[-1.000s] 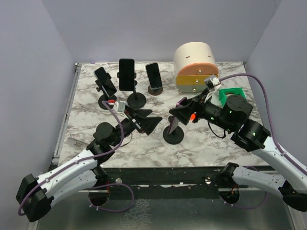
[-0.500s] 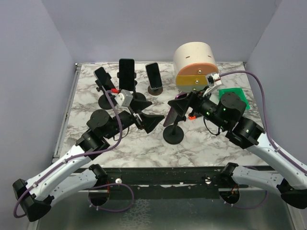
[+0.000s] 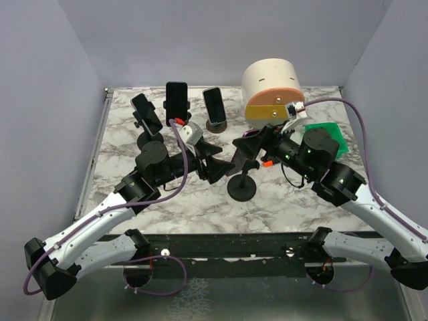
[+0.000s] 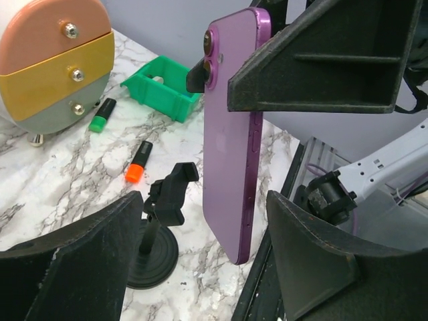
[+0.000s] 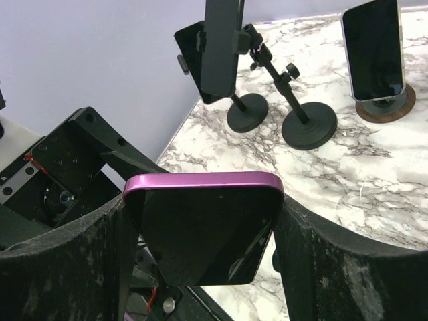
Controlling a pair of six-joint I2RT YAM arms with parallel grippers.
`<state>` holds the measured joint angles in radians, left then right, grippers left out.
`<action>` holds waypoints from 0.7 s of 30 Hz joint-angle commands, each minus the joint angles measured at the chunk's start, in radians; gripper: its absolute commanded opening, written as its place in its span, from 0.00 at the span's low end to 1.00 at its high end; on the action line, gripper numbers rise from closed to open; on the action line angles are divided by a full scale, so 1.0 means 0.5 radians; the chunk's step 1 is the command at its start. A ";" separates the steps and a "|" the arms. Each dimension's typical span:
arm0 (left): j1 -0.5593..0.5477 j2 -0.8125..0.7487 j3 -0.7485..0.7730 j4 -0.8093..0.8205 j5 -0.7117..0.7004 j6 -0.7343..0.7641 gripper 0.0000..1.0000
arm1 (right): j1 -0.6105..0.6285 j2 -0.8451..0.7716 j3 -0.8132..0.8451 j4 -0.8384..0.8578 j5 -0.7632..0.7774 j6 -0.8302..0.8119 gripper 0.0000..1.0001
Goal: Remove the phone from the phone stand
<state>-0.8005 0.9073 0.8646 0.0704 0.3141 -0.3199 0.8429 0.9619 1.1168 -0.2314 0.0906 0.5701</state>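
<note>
My right gripper (image 5: pixel 204 244) is shut on the purple phone (image 5: pixel 204 227), its fingers pressing both long edges. In the left wrist view the phone (image 4: pixel 231 134) hangs upright in the air, right of the black phone stand (image 4: pixel 167 200), whose clamp is empty. From above, the stand (image 3: pixel 242 188) sits mid-table, below and between both grippers. My left gripper (image 4: pixel 200 267) is open, one finger (image 4: pixel 73 267) on each side of the phone's lower end, with a gap on both sides. The left gripper (image 3: pixel 215 164) faces the right gripper (image 3: pixel 249 148) closely.
Three other phones on stands line the back left: (image 3: pixel 147 115), (image 3: pixel 176 103), (image 3: pixel 213 105). A round drawer unit (image 3: pixel 271 93) stands at the back right, with a green bin (image 3: pixel 326 134) beside it. An orange marker (image 4: pixel 137 162) and a green marker (image 4: pixel 101 115) lie near the stand.
The right gripper has lifted the phone up and off the stand. The left arm has swung right, bringing its fingers around the phone's lower end, and its jaws have narrowed somewhat.
</note>
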 commanded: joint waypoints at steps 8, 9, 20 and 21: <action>-0.018 0.117 0.101 -0.053 0.086 -0.026 0.64 | 0.001 0.020 0.051 0.086 0.214 0.114 0.00; -0.019 0.131 0.105 -0.060 0.086 -0.026 0.61 | 0.000 0.020 0.049 0.092 0.217 0.114 0.00; -0.040 0.189 0.115 -0.041 0.088 -0.035 0.37 | 0.001 0.043 0.029 0.090 0.233 0.139 0.00; -0.040 0.189 0.110 -0.034 0.080 -0.033 0.37 | 0.000 0.044 0.028 0.090 0.234 0.143 0.00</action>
<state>-0.8139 1.0008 0.8928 0.0513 0.3443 -0.3359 0.8429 0.9859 1.1168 -0.2321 0.1818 0.6144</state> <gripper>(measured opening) 0.381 0.760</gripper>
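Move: The phone is already off its stand, held near its upper end in the right hand. From the left hand, the phone's middle is about 4 cm to the right, 2 cm ahead and 2 cm higher; from the right hand, some 2 cm back, 1 cm left and 2 cm lower. The empty stand's clamp lies about 8 cm right, 2 cm ahead and 11 cm below the left hand; the orange marker is roughly 17 cm right, 10 cm ahead and 24 cm below it. The left fingers close to about half their gap around the lower end of the phone, though a touch can't be made out yet, while that hand sinks and edges right by about 2 cm each. The right hand keeps its grip on the phone's edges and eases it forward about 1.5 cm, turning slightly clockwise. ##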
